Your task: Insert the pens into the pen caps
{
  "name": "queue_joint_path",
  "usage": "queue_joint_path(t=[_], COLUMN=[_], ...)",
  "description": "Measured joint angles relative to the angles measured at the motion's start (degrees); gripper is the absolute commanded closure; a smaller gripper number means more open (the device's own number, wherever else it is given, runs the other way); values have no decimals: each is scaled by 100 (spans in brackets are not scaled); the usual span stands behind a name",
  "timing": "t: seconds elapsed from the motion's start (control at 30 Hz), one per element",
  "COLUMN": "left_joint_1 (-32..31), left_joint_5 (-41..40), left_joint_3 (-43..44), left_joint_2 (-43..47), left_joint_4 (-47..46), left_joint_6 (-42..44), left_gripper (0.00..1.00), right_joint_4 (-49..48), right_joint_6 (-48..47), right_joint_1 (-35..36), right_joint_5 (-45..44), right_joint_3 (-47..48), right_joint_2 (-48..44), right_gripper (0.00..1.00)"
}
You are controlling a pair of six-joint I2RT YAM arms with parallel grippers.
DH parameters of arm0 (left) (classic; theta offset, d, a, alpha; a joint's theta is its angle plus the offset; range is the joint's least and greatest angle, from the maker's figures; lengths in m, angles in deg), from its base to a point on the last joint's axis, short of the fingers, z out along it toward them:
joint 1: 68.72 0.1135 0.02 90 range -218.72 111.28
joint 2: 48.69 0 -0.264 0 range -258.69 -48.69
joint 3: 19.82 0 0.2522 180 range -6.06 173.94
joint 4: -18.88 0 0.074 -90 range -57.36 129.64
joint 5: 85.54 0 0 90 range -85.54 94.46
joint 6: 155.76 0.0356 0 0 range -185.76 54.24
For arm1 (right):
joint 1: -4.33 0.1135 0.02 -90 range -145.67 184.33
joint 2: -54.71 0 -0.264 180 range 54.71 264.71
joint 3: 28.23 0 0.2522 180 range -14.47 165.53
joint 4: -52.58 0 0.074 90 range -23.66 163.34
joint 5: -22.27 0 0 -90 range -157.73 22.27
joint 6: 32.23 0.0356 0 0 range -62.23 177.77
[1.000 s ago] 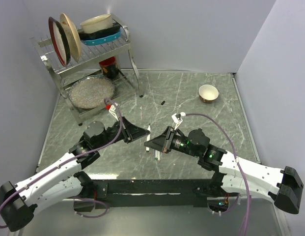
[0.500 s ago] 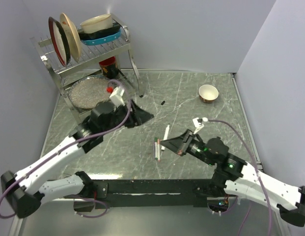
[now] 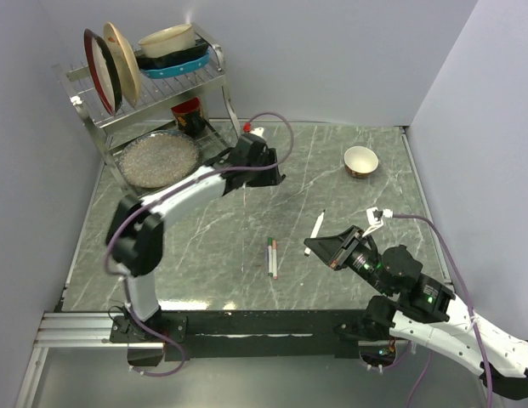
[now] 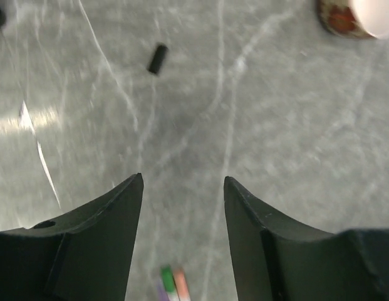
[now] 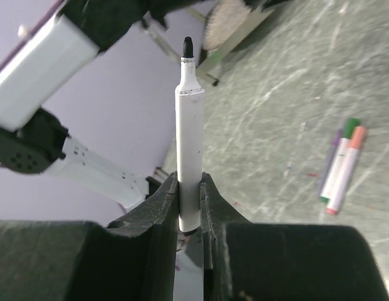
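Note:
My right gripper (image 5: 189,182) is shut on a white pen (image 5: 189,144) near its back end, and the bare black tip points up and away. In the top view this pen (image 3: 318,224) is raised over the table right of centre, with the right gripper (image 3: 320,244) below it. Three capped pens (image 3: 272,257) lie side by side at the table's middle, one purple, one with a green cap (image 5: 351,127), one with an orange cap (image 5: 357,136). A loose black pen cap (image 4: 158,58) lies ahead of my left gripper (image 4: 183,182), which is open and holds nothing. The left gripper (image 3: 273,172) reaches far back.
A small bowl (image 3: 360,160) stands at the back right. A metal dish rack (image 3: 153,81) with plates, a red mug (image 3: 187,110) and a glass plate (image 3: 157,157) fills the back left corner. The left arm (image 3: 178,194) stretches across the table's left half.
The left gripper has opened and swung from the table's centre to the far side, by the black cap. The right gripper has drawn back to the right with the pen.

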Motion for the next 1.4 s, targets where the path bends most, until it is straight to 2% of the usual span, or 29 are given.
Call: queue_joint_path(t=[0.3, 0.53, 0.9, 1.13, 1.27, 1.4], left_joint_1=[278, 369, 372, 162, 17, -15], left_joint_5=[11, 85, 11, -474, -704, -831], left_joint_3=[2079, 2747, 3195, 3193, 3193, 3193], left_joint_2=[-2277, -3241, -3547, -3550, -3585, -3602], left_joint_4=[181, 162, 133, 149, 133, 118], left_joint_6=[442, 560, 938, 1340, 1499, 1563], left_gripper=[43, 46, 55, 57, 62, 72], right_joint_4=[321, 328, 420, 437, 448, 457], right_joint_6=[-459, -682, -807, -802, -800, -785], right_joint_1=[0, 0, 0, 0, 0, 0], right_joint_5=[-380, -614, -793, -802, -807, -835], right_joint_3=[262, 409, 413, 413, 413, 413], right_joint_2=[120, 162, 170, 177, 179, 177], right_gripper=[100, 100, 100, 100, 100, 100])
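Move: The black cap lies on the table about 12 cm ahead of the open left hand, 5 cm to its right and some 14 cm below. The bowl stands roughly 23 cm to the right of the cap and 4 cm farther out; the three pens lie side by side about 26 cm nearer the bases than the cap and 3 cm to its left. From the right hand, already holding the uncapped white pen, the cap is some 38 cm ahead, 8 cm left and 25 cm below. The left hand swoops down about 13 cm and forward some 11 cm, drifting a little right, to the black cap, most of it in the first half; then, low over the table, it eases back about a centimetre while the wrist rolls its left side up nearly 20 degrees and the fingers narrow partway around the cap without shutting. The right hand keeps its grip on the white pen, shifts about 3 cm forward and to its right, turns some 10 degrees and then holds still. ##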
